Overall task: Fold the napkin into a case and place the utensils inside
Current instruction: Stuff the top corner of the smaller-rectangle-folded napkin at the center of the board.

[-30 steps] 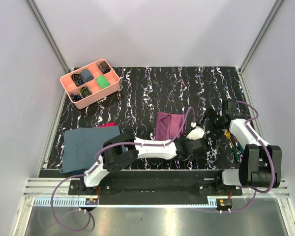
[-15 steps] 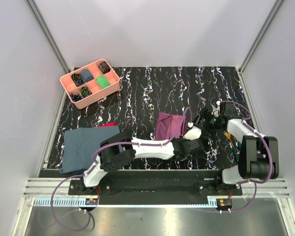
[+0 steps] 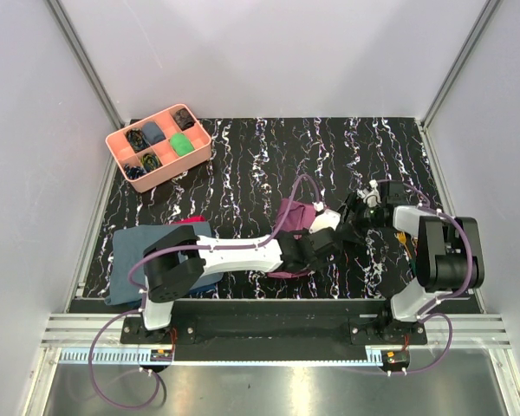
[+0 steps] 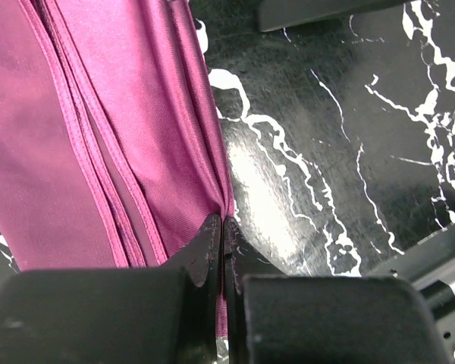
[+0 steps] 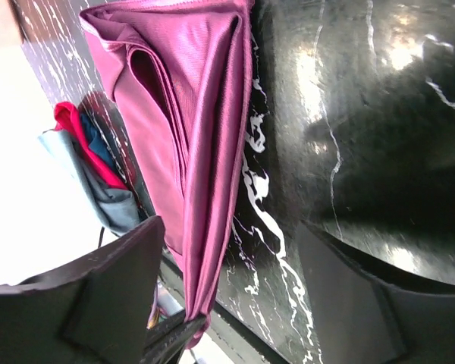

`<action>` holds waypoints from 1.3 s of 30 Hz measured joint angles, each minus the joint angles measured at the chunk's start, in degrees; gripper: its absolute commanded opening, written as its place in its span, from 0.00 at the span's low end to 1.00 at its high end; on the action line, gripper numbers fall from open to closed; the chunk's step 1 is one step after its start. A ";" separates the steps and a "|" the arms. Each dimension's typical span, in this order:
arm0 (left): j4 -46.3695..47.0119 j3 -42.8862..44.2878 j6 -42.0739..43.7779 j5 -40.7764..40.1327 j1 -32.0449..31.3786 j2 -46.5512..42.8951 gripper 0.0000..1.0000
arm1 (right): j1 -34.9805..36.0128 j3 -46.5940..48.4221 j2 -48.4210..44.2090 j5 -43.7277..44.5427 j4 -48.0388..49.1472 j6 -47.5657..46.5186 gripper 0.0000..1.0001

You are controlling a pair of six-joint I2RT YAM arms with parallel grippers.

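Observation:
The plum-purple napkin [image 3: 295, 214] lies folded in several layers mid-table, forming a narrow case with loose hemmed edges [image 4: 114, 136]. My left gripper [image 4: 224, 221] is shut on the napkin's near edge, a pinch of cloth between its tips; from above it sits at the napkin's near end [image 3: 309, 246]. My right gripper [image 5: 233, 227] stands open just right of the napkin [image 5: 182, 114], nothing between its fingers [image 5: 114, 288]; from above it is by the cloth's right side [image 3: 352, 212]. The utensils [image 3: 406, 244] lie beside the right arm, mostly hidden by it.
A slate-blue cloth [image 3: 152, 256] lies at the near left with a small red cloth [image 3: 188, 220] at its far edge. A pink compartment tray [image 3: 156, 147] with small items stands at the back left. The black marbled table [image 3: 269, 156] spans the workspace.
My left gripper moved left onto the napkin's near edge and shut on it. My right gripper swung left toward the napkin, its jaws narrowing slightly.

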 measured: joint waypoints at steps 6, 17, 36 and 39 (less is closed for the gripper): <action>0.61 -1.22 -0.39 1.70 0.02 -0.35 0.00 | 0.83 1.20 5.14 -1.11 2.86 1.60 0.64; 1.22 -2.73 -0.39 2.84 0.13 -1.62 0.00 | 0.85 8.00 12.59 -1.53 6.14 2.99 0.56; 6.84 -9.14 0.72 12.74 2.80 -5.62 0.57 | 1.18 8.48 15.41 -1.86 9.40 4.96 0.00; 7.10 -11.32 1.07 15.52 5.14 -9.03 0.41 | 1.18 8.48 15.41 -1.84 9.57 5.22 0.00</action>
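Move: The right hand, open, is just short of the far right corner of the napkin, which lies about 5 cm ahead, 1 cm left and 3 cm below. The napkin's middle is some 10 cm left of this hand and 4 cm back, and the yellow utensils about 16 cm to its right and 5 cm back. The left hand already pinches the raised near end of the same edge; from it that far corner is roughly 12 cm ahead, 2 cm left and 4 cm lower. Forward about 5 cm along the napkin's folded right edge, sinking some 2.5 cm, the right hand brings its half-open fingers around the fold just short of the far right corner, then stops and shuts them to pinch it. The left hand keeps its hold on the near end meanwhile, easing back 1–2 cm; once the right has closed down, it opens and lets go, drawing off to the left as its wrist tilts about 10 degrees. ##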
